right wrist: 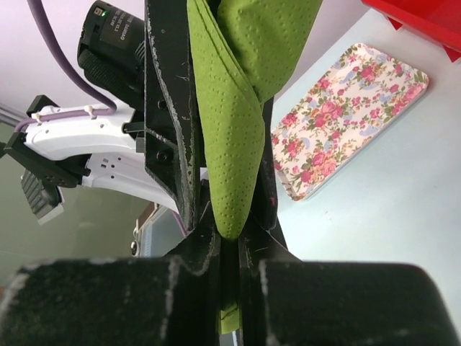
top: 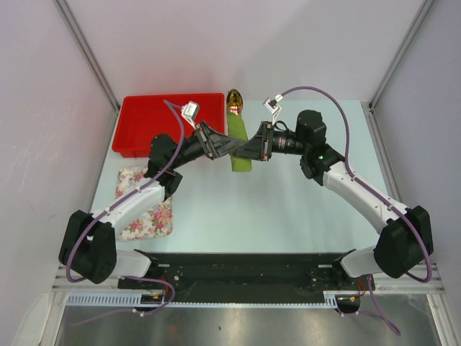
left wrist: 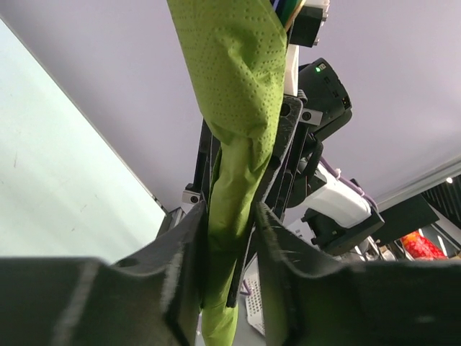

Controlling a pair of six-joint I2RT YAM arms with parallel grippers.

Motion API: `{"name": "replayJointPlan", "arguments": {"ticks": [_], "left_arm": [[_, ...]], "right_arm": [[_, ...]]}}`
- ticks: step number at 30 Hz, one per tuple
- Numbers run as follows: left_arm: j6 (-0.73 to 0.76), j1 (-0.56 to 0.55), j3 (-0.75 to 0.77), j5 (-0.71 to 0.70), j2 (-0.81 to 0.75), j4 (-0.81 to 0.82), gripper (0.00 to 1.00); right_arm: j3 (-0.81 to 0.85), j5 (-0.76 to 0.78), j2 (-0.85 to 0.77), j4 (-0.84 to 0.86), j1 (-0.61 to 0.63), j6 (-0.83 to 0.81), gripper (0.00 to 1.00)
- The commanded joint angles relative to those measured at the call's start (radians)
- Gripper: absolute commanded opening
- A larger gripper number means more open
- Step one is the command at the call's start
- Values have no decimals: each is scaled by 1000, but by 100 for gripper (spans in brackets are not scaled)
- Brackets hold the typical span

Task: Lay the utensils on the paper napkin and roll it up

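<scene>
The paper napkin (top: 238,130) is a narrow olive-green roll held above the table's far middle, between both grippers. A shiny golden-orange utensil end (top: 235,101) sticks out of its far end; the rest of the utensils is hidden inside. My left gripper (top: 233,146) comes from the left. In the left wrist view its fingers (left wrist: 186,249) close around the napkin roll (left wrist: 238,86), left gripper (left wrist: 229,216). My right gripper (top: 246,150) comes from the right. In the right wrist view the right gripper (right wrist: 229,238) is shut, pinching the napkin (right wrist: 230,144) partway along its length.
A red tray (top: 144,122) stands at the back left, also seen in the right wrist view as the red tray (right wrist: 425,18). A floral pink and white cloth (top: 144,209) lies under the left arm; the floral cloth (right wrist: 346,115) shows too. White walls enclose the table.
</scene>
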Motion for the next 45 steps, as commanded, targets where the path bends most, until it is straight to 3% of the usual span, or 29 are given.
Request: {"name": "replayJointPlan", "arguments": {"ticks": [1,8,11,16,19,24,27,29,31,34,38,40,44,45], "left_arm": [[6,-28,-17,17,-22,-6,30],[12,-28,-8,22,-13,7,1],[30,-23,0,33,-13,2,0],[101,20,38,47,-10,-70,0],[116,34,46,63,-8,-95,0],[87,28,20,68,-17,-39,0],[83,29,14,62,-22,-32,9],[79,29,11,60,-22,-27,21],[84,29,9,65,-22,-38,23],[95,28,7,73,-20,-45,0],[90,29,7,74,-19,-41,0],[92,35,12,71,-17,-44,0],[102,61,26,76,-11,-53,0],[107,66,36,80,-8,-56,0]], "right_arm": [[19,23,-33,71,0,-20,0],[13,23,-32,65,-1,-20,0],[11,21,-32,57,-6,-18,0],[13,14,-35,21,-26,-24,13],[10,15,-40,14,-35,-26,11],[7,11,-43,36,-36,-23,0],[5,3,-43,50,-36,-15,0],[1,-3,-43,65,-38,-3,0],[-1,-3,-43,71,-36,3,0],[-2,-5,-41,76,-36,5,0],[-2,-5,-40,71,-38,2,0],[-2,-6,-38,62,-36,3,4],[-4,-8,-40,36,-43,-11,34],[-4,-9,-43,31,-44,-18,37]]}}
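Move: The rolled napkin with its utensils is up in the air between both grippers: it passes between the left's part-open fingers, its middle about 3 cm ahead and 3 cm above. From the right hand, which still pinches its lower part, the middle lies much the same, some 3 cm ahead and 3 above. On the table about 30 cm below, the red bin lies roughly 28 cm ahead and 24 cm to the left of the left hand, the floral mat about level with it and 30 cm left. Keep the left gripper almost where it is, sinking only about 1 cm, and close its fingers fully so they pinch the rolled napkin beside the right gripper's hold. Let the right hand ease down and to its right by under 1 cm while still gripping, then begin parting its fingers at the very end to hand the roll over. ##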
